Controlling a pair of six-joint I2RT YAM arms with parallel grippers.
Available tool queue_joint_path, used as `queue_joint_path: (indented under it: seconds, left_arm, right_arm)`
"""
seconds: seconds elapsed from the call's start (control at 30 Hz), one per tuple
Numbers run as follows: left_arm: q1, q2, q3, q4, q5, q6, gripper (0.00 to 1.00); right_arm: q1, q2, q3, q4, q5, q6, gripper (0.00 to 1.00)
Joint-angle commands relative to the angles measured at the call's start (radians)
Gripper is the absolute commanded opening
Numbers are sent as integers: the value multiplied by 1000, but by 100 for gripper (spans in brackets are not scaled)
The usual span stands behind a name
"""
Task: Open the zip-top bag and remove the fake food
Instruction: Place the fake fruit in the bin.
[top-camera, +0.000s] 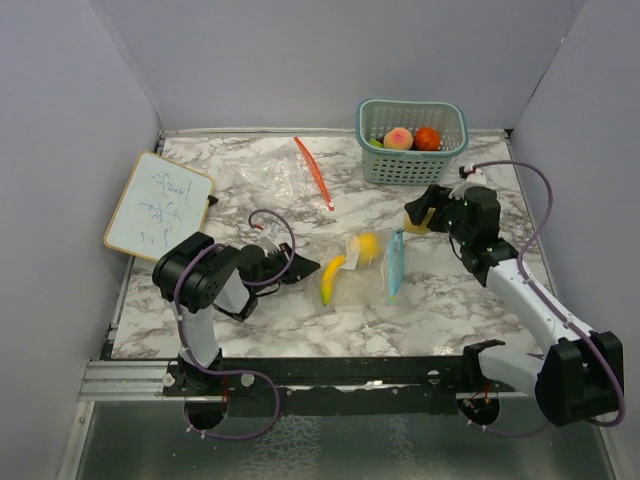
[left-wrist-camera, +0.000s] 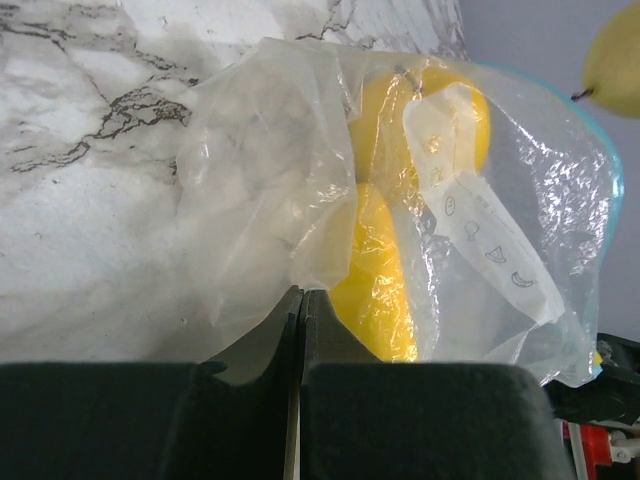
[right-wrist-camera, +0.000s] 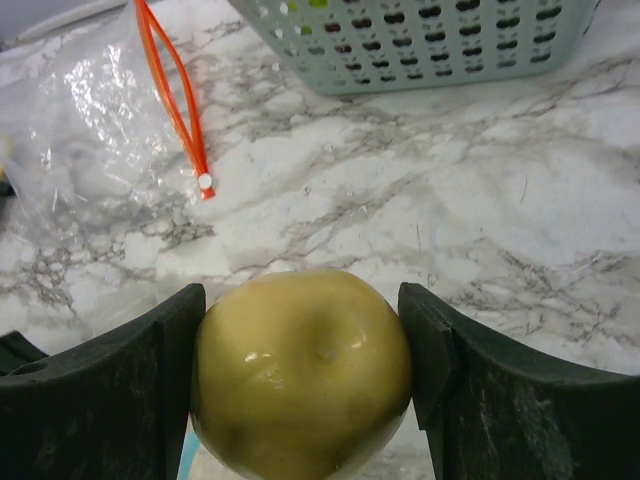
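Observation:
The clear zip-top bag (top-camera: 375, 262) lies mid-table, its teal zip edge toward the right. Inside it are a yellow banana (top-camera: 331, 279) and a lemon (top-camera: 368, 246); the left wrist view shows the bag (left-wrist-camera: 270, 170), the banana (left-wrist-camera: 378, 280) and the lemon (left-wrist-camera: 440, 120) close up. My left gripper (top-camera: 308, 268) (left-wrist-camera: 300, 292) is shut, pinching the bag's crumpled left edge. Right of the bag, above the table, my right gripper (top-camera: 420, 220) (right-wrist-camera: 302, 310) is shut on a round yellow-green toy fruit (right-wrist-camera: 300, 375).
A teal mesh basket (top-camera: 412, 165) (right-wrist-camera: 420, 50) at the back right holds a peach (top-camera: 399, 138) and an orange (top-camera: 427, 138). A second clear bag (top-camera: 280, 180) (right-wrist-camera: 90, 130) with an orange zip lies at the back centre. A small whiteboard (top-camera: 158, 205) leans at the left.

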Motion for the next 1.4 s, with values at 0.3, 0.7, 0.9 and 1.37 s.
queue_joint_path:
  seconds: [0.3,0.7,0.9,1.37]
  left_arm:
    - [5,121,-30,220,59,-75,0]
    - [4,54,-32,169,71,-73,0]
    - [5,-22,-27,52,62,-12,0]
    - [5,-50,-13,14,51,2,0]
  right_arm:
    - [-151,436,491,150,-62,-12,56]
    - [-178,857,966,136,-48,-116,58]
    - [-178,930,1046,129,-28,-167,78]
    - [-177,450,459,470,-65,-211,97]
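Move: I hold the pear in my right hand; the bin it goes to is about 25 cm ahead, 1 cm to the left and some 8 cm lower at its middle. In it the peach lies 26 cm ahead and 5 cm left, the orange fruit 26 cm ahead and 3 cm right. The bag lies 12 cm left and 8 cm back, 13 cm below. From my left hand the bin is roughly 29 cm ahead and 21 cm right, 3 cm higher. I sweep my right hand, pear held, about 27 cm forward over the bin, rising some 9 cm and easing 4 cm right while the fingers tip upward. There I sink about 2 cm, open wide to let the pear go, then draw back about 6 cm, rising. My closed left hand, still at the bag's left end, dips and comes up again by a couple of centimetres. ##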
